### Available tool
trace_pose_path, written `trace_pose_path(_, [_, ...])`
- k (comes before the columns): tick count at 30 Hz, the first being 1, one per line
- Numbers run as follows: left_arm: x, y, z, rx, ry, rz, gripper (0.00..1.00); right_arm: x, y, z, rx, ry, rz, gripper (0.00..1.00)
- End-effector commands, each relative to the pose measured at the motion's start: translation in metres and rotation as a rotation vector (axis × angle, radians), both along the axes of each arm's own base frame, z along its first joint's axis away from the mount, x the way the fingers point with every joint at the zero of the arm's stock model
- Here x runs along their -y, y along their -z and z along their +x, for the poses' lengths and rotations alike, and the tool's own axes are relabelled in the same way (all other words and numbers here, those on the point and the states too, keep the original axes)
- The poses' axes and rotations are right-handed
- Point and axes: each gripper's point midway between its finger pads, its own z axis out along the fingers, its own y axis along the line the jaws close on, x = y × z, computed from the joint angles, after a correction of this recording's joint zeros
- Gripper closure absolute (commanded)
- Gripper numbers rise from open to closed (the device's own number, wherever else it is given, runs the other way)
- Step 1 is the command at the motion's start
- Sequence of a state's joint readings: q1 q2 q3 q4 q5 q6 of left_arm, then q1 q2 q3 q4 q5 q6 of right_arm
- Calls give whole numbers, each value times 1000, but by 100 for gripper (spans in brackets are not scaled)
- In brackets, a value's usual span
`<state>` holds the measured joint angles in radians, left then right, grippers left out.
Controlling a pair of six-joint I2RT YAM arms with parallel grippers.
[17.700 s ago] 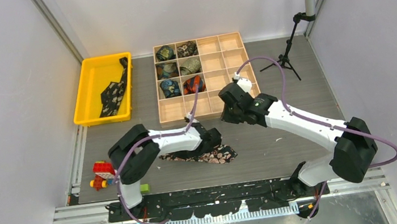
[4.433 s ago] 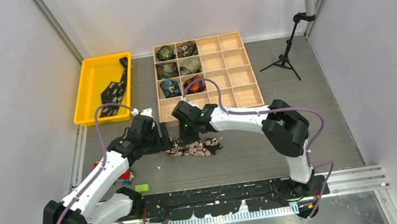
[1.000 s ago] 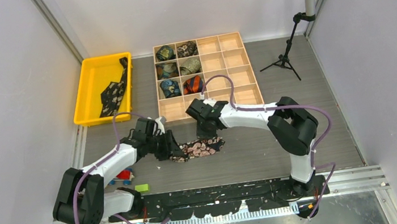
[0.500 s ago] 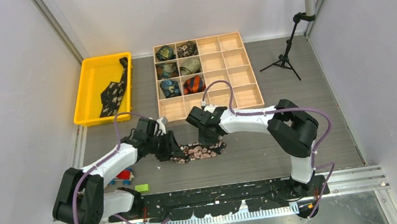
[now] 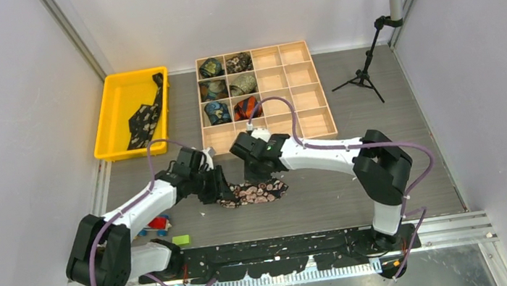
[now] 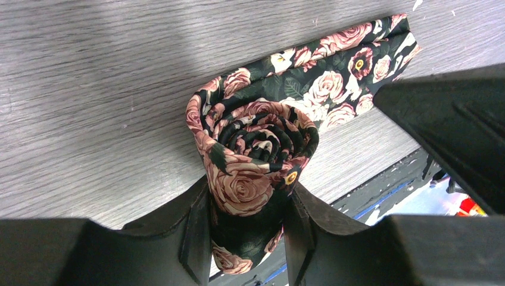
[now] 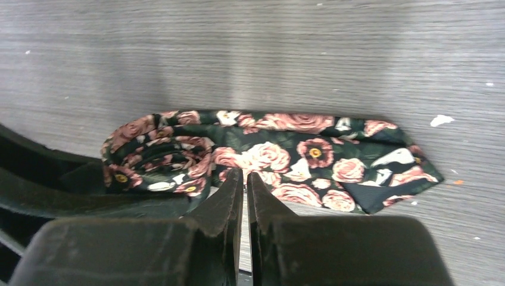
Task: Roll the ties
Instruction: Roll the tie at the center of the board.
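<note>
A dark tie with pink roses (image 5: 260, 191) lies on the grey table, its left part wound into a coil (image 6: 253, 158). My left gripper (image 6: 247, 196) is part open around that coil, one finger on each side, with the coil standing on edge. The unrolled tail (image 7: 321, 155) stretches right from the coil, flat on the table. My right gripper (image 7: 244, 174) is shut and empty, its tips over the tail's near edge just beside the coil (image 7: 158, 158). A second dark tie (image 5: 145, 118) lies unrolled in the yellow bin (image 5: 119, 141).
A wooden compartment box (image 5: 295, 87) stands behind the arms, with several rolled ties (image 5: 229, 87) in its left cells. A black tripod (image 5: 363, 75) stands at the back right. Toy blocks (image 5: 158, 224) and a green block (image 5: 181, 240) lie by the left arm.
My right gripper has shifted a little to the left, closer to the coil. The left gripper and the coil have barely moved.
</note>
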<state>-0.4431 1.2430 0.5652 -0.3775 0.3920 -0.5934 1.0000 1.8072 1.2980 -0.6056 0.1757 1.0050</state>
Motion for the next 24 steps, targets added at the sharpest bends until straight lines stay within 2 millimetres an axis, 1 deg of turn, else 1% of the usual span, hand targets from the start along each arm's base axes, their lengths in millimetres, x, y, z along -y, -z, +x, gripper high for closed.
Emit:
trace_pose_path(1, [4,-18,11,54,7,1,59,-30,-9,7,29,-47,97,87])
trace_pose_path(4, [6,-18,12,52,10,3,59,-35,4,9,20,-65,83,88])
trace_pose_path(6, [7,-19,13,50,12,3,59,-35,19,8,3,-68,59,88])
trace_pose_path(9, [6,-18,14,52,12,7,59,-29,37,4,-26,-56,32,88])
trace_pose_path(12, [4,-17,14,56,10,24,59,-20,48,-2,-54,-24,8,89])
trace_pose_path(14, [1,-16,15,61,6,39,59,-13,53,-6,-67,0,-7,89])
trace_pose_path(18, [-4,-14,19,76,-5,77,59,-6,57,-14,-91,29,-10,90])
trace_pose_path(20, [-5,-14,21,84,-8,91,59,-6,54,-17,-95,32,-3,90])
trace_pose_path(24, [-6,-15,25,105,-11,129,59,-11,44,-18,-87,28,18,90])
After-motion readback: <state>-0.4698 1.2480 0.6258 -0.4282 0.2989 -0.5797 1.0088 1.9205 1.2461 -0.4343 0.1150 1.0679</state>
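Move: The patch of the tie's flat strip beside the roll lies about 5 cm below the right hand and 2 cm to its left, neither ahead nor back. The roll stands some 9 cm left and 2 cm back, and the wooden tray's near row about 13 cm ahead and 3 cm right. From the left hand, which already pinches the roll, that patch is some 9 cm right, 3 cm ahead and 3 cm down. Right hand shifts left, then lowers about 5 cm, shut fingertips pressing the strip beside the still-pinched roll. ##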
